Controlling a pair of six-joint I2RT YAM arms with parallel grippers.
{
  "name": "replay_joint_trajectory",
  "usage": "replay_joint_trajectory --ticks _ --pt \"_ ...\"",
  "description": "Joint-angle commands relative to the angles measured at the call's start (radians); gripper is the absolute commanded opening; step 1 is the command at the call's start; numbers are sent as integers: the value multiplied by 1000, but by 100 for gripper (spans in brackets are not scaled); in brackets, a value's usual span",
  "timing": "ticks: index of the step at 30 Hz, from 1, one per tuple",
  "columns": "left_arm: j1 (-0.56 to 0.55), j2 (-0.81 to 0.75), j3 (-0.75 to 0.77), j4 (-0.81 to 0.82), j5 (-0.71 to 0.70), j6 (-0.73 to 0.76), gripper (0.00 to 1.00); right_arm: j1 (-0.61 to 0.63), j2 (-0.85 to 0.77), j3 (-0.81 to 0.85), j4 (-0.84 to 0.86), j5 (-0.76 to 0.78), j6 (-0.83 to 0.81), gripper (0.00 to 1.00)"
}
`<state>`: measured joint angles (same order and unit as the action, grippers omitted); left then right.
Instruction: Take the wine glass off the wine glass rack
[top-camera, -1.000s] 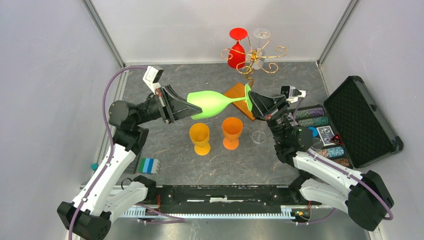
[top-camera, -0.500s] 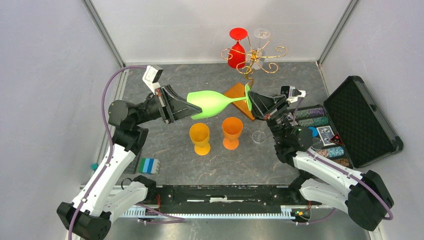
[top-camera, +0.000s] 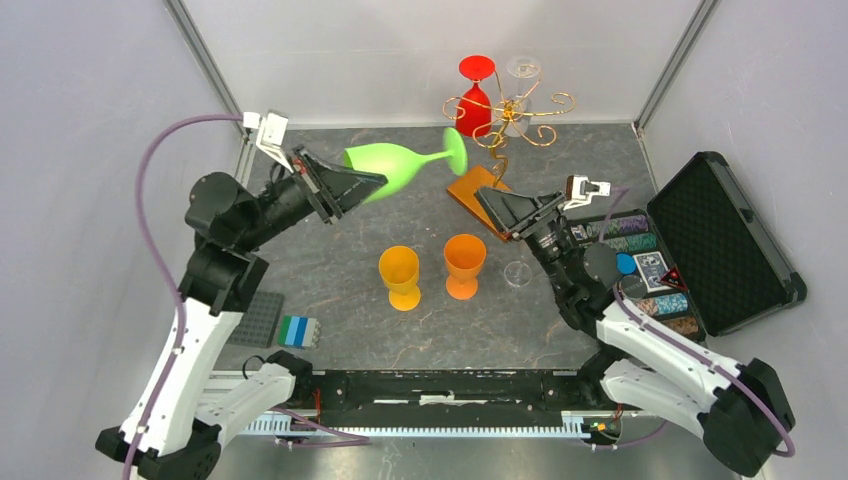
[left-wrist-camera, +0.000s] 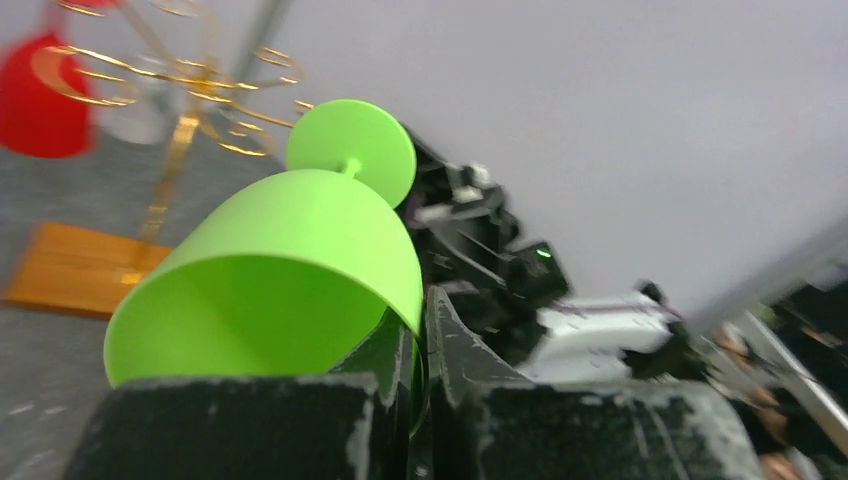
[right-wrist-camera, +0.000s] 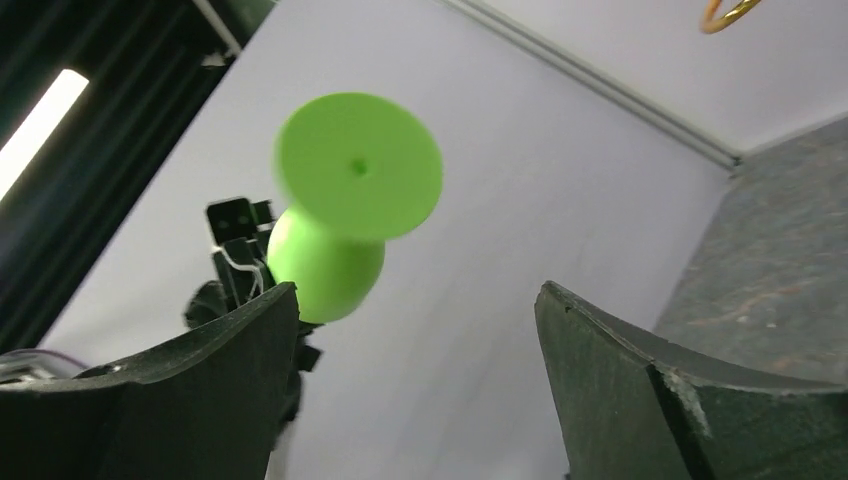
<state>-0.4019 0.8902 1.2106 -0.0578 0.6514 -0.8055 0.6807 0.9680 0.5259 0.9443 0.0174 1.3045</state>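
Note:
A lime-green wine glass (top-camera: 398, 163) hangs in the air on its side, foot toward the rack. My left gripper (top-camera: 372, 182) is shut on its rim; in the left wrist view the bowl wall (left-wrist-camera: 300, 230) is pinched between the fingers of that gripper (left-wrist-camera: 421, 300). My right gripper (top-camera: 490, 204) stands open and empty beside the rack's amber base (top-camera: 472, 192), with the glass's foot (right-wrist-camera: 357, 166) away from its fingers (right-wrist-camera: 415, 290). The gold wire wine glass rack (top-camera: 515, 110) stands at the back, carrying a red glass (top-camera: 474, 108) and a clear glass (top-camera: 522, 69).
Two orange cups (top-camera: 400, 276) (top-camera: 464, 264) stand upright in the middle of the table. A small clear glass (top-camera: 517, 273) is next to them. An open black case (top-camera: 722, 238) with poker chips lies at the right. Small coloured blocks (top-camera: 297, 330) and a dark plate (top-camera: 256, 318) lie at the near left.
My right gripper has opened and let go of the green glass's foot. The left arm has carried the glass back and to the left, away from the right gripper.

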Motion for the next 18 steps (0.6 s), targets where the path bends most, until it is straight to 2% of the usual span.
replay_joint_trajectory --ticks 1,3,9,14,18 --pt "-2 -15 134 -458 -377 431 2 5 -97 75 -252 93 -220 92" --pt "-2 -5 152 -564 -486 511 2 5 -129 99 -326 132 -290 91" --pt "-3 54 167 -831 -621 643 2 5 -208 166 -517 236 -512 90" --pt "-3 119 149 -973 -648 679 2 5 -245 205 -661 318 -609 89" --pt "-2 174 116 -1015 -597 672 2 5 -247 229 -739 351 -633 87"
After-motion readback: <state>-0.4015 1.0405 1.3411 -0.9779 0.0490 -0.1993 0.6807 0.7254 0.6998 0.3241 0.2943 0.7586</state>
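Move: Held by its rim in the left gripper, the green glass goes to the bare table left of the yellow glass, a spot about 6 cm ahead, 9 cm left and 47 cm below that hand. The yellow glass stands about 5 cm ahead and 3 cm right of the hand, the orange glass 7 cm ahead and 16 cm right, the coloured blocks 4 cm back and 21 cm left. From the empty right hand the spot lies some 31 cm left, about level forward. Sinking about 19 cm and going 10 cm left, the left hand carries the green glass away from the rack towards the bare table beside the yellow glass, first forward and left, then steeply down; its wrist turns some 60 degrees, swinging the foot downward, fingers still shut on the rim. The open right hand draws about 6 cm right and turns clockwise to face the rack. ##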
